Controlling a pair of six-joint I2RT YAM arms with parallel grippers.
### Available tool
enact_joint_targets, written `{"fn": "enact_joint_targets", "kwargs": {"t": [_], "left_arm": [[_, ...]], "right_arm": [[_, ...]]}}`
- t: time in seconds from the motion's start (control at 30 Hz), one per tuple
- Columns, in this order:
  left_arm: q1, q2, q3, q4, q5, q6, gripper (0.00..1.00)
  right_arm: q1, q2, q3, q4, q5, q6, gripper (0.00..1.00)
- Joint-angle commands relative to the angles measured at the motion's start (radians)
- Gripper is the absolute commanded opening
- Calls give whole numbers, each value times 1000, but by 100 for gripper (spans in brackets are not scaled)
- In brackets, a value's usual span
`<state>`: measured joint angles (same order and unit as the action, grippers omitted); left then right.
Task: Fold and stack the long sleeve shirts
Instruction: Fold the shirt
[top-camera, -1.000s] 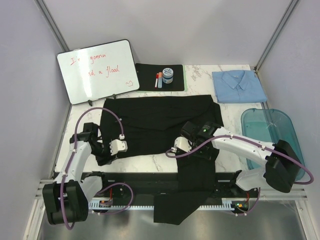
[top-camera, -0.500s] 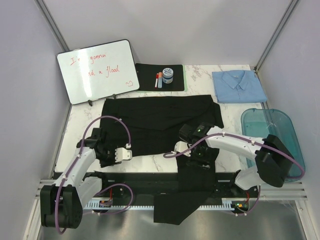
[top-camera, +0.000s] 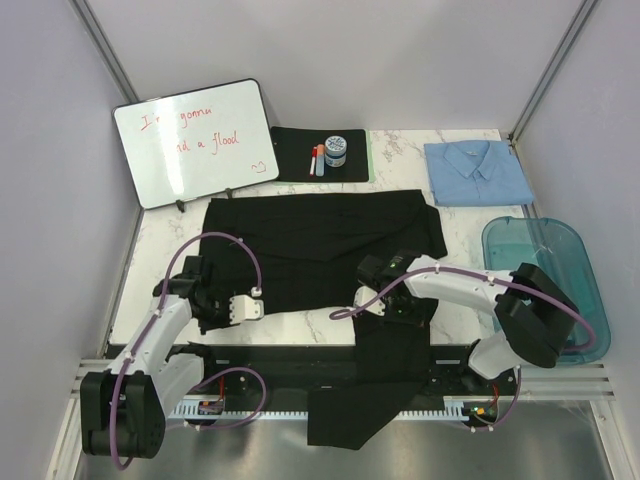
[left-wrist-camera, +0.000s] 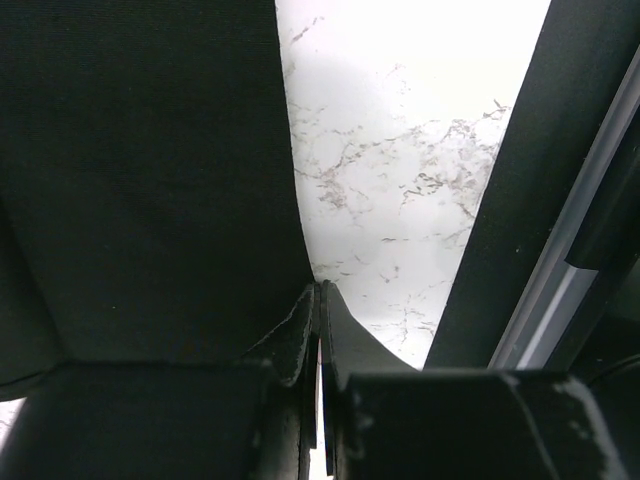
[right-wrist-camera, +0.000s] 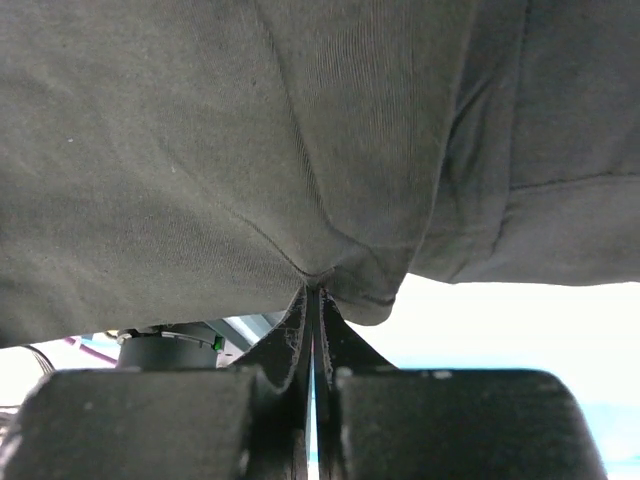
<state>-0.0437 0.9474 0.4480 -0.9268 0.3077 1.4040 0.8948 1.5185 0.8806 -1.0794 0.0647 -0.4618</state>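
Observation:
The large black long sleeve shirt (top-camera: 320, 240) lies spread across the middle of the table, with one sleeve hanging over the front edge. My left gripper (top-camera: 220, 310) sits at its near left corner. In the left wrist view that gripper (left-wrist-camera: 319, 288) is shut, its tips pinching the black shirt (left-wrist-camera: 150, 180) right at the cloth's edge. My right gripper (top-camera: 400, 306) is low at the near right part of the shirt. It (right-wrist-camera: 312, 290) is shut on a puckered fold of the black shirt (right-wrist-camera: 250, 150). The light blue shirt (top-camera: 475, 172) lies folded at the back right.
A whiteboard (top-camera: 195, 140) leans at the back left. Beside it a black mat (top-camera: 290, 150) carries markers and a jar (top-camera: 335, 152). A teal bin (top-camera: 545, 280) stands at the right edge. A black rail (top-camera: 300, 355) runs along the table's front.
Both grippers have dropped onto the black shirt's near edge and closed on it. The right arm pulled in nearer; the left one shifted slightly toward the front.

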Motion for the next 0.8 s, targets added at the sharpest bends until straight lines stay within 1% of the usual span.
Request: {"fn": "enact_joint_targets", "kwargs": {"t": [0.0, 0.13, 0.23, 0.37, 0.43, 0.57, 0.6, 0.63, 0.67, 0.7, 0.77], "left_arm": [[1, -18, 32, -50, 11, -11, 2], [5, -38, 93, -113, 47, -13, 2], [21, -45, 136, -151, 65, -5, 2], [42, -47, 198, -196, 90, 15, 2], [79, -42, 236, -210, 106, 15, 2], [107, -29, 261, -228, 123, 27, 2], [105, -26, 258, -231, 125, 32, 3], [107, -30, 233, -230, 126, 50, 20], [105, -35, 215, -227, 125, 58, 27], [104, -42, 193, -210, 110, 59, 31], [102, -64, 118, -123, 81, 47, 40]], "right_arm": [[3, -87, 14, -10, 6, -12, 0], [-13, -181, 53, -48, -3, -46, 0], [-40, -218, 98, -68, -14, -66, 0], [-74, -231, 129, -94, -28, -80, 0], [-98, -248, 126, -97, -28, -92, 0], [-122, -250, 116, -97, -34, -106, 0], [-123, -250, 115, -97, -37, -106, 0], [-123, -242, 112, -94, -45, -101, 0], [-123, -238, 110, -87, -46, -101, 0], [-123, -235, 112, -86, -52, -100, 0], [-123, -221, 121, -83, -62, -95, 0]]}}
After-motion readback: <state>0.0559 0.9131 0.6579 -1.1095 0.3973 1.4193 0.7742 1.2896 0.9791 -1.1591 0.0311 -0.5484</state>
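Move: The left fingers are shut right at the black shirt's near left corner, close to the table's front edge, and the shirt's middle lies about 14 cm farther out and 24 cm to their right, near table height. The right fingers already pinch the shirt's sleeve edge; from them the shirt's middle is some 12 cm ahead and 20 cm left, the teal bin 6 cm ahead and 24 cm right, and the folded blue shirt 28 cm ahead and 11 cm right. The right hand keeps its pinch on the sleeve edge and lifts it about 6 cm while easing nearly 3 cm forward towards the shirt's middle, the wrist tilting some 15 degrees so the fingertips swing to the left and a little forward, then holds there. The left hand rises about 6 cm with closed fingers and drifts some 2 cm forward, comes away from the near left corner without carrying it up, and at the top opens to about a third as it starts to sink slightly. ##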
